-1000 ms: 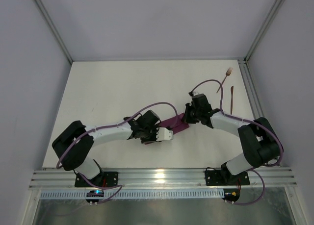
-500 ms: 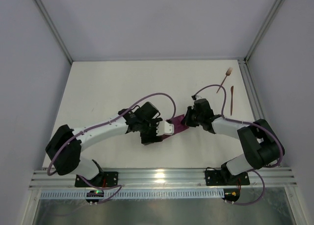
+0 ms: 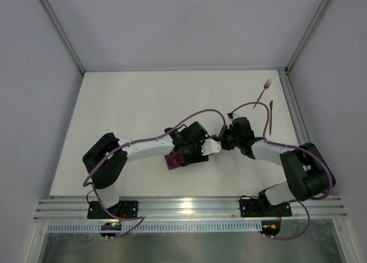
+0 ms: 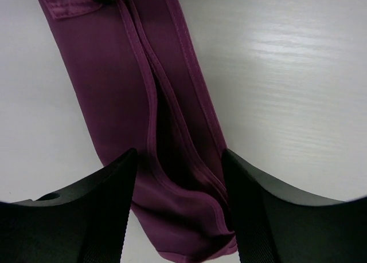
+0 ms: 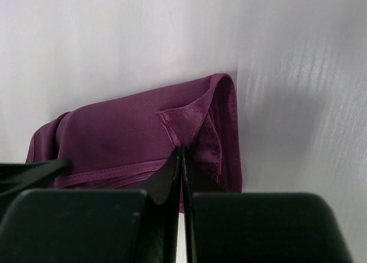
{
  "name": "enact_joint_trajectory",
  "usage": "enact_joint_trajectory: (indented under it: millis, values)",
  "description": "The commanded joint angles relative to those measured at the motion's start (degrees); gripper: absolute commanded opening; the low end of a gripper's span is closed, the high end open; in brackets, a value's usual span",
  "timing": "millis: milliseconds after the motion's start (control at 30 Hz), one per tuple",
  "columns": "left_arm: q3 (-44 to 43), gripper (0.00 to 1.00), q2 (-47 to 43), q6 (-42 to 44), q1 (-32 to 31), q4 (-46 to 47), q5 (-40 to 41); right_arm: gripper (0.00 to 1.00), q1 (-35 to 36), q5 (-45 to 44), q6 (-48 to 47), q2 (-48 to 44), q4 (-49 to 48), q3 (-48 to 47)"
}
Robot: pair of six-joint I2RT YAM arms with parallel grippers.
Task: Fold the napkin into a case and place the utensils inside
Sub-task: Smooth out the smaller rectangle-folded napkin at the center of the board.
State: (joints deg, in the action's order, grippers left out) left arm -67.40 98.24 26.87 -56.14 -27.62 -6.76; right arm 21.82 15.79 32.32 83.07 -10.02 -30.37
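The napkin (image 4: 132, 85) is a plum-purple cloth folded into a narrow strip that lies flat on the table. In the top view only its left end (image 3: 174, 160) shows, below my left wrist. My left gripper (image 4: 178, 160) is open, with one finger on each side of the strip's layered end and low over it. My right gripper (image 5: 182, 151) is shut on a corner of the napkin (image 5: 132, 131) at the other end. In the top view the left gripper (image 3: 214, 148) and the right gripper (image 3: 223, 141) are almost touching. The fork (image 3: 263, 94) and knife (image 3: 270, 116) lie at the far right, apart from both.
The white table (image 3: 126, 114) has a metal rail (image 3: 189, 208) along its near edge and a frame post (image 3: 290, 102) on the right, close to the utensils. Purple cables loop above both wrists.
My left gripper has opened and moved right along the napkin until it is next to the right gripper. The strip's left end now shows behind it. The right gripper has stayed shut on the cloth.
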Motion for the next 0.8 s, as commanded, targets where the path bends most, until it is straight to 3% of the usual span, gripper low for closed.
enact_joint_trajectory:
  millis: [0,200,400,600,700,767]
  values:
    - [-2.74,0.62,2.75,-0.60,-0.02,3.89,8.06,0.03,-1.17,3.28,1.35,-1.77,-3.69,0.57]
    - [1.13,0.64,-5.77,-2.87,0.07,-0.76,3.95,0.03,-2.14,4.77,0.99,-2.12,-4.65,2.07]
    - [1.13,0.54,-7.71,-5.87,2.35,-8.58,0.27,0.03,-2.22,5.74,1.35,-0.54,-7.11,3.12]
    - [4.90,0.53,-6.39,-0.86,2.35,-13.17,-1.15,0.03,-2.22,6.09,1.61,0.69,-8.17,3.30]
    - [7.70,0.48,-5.95,0.02,2.35,-10.81,3.06,0.03,-2.14,6.01,1.52,0.87,-8.17,3.21]
    - [8.77,0.38,-5.60,0.72,2.35,-10.44,4.12,0.03,-2.22,6.01,1.35,0.96,-8.17,3.30]
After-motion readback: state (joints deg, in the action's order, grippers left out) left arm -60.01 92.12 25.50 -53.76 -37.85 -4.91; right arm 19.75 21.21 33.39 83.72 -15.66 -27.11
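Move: Open above the napkin, the left gripper has the napkin's left end some 7 cm to its left, 2 cm back and 4 cm down; the napkin's middle is about 2 cm ahead and 1 cm to the right, again 4 cm down. The right gripper's shut tips are already on the napkin's right end, about 1 cm below the hand point, with the left end some 19 cm to their left and 8 cm back. Dip the left gripper about 2.5 cm towards the cloth, lift it clear, then swing it some 8 cm left and a little back, sinking again over the napkin's left end. Roll the wrist about 10 degrees, its left side rising, and partly close the fingers on the way. Keep the right gripper's closed tips resting on the right end. ##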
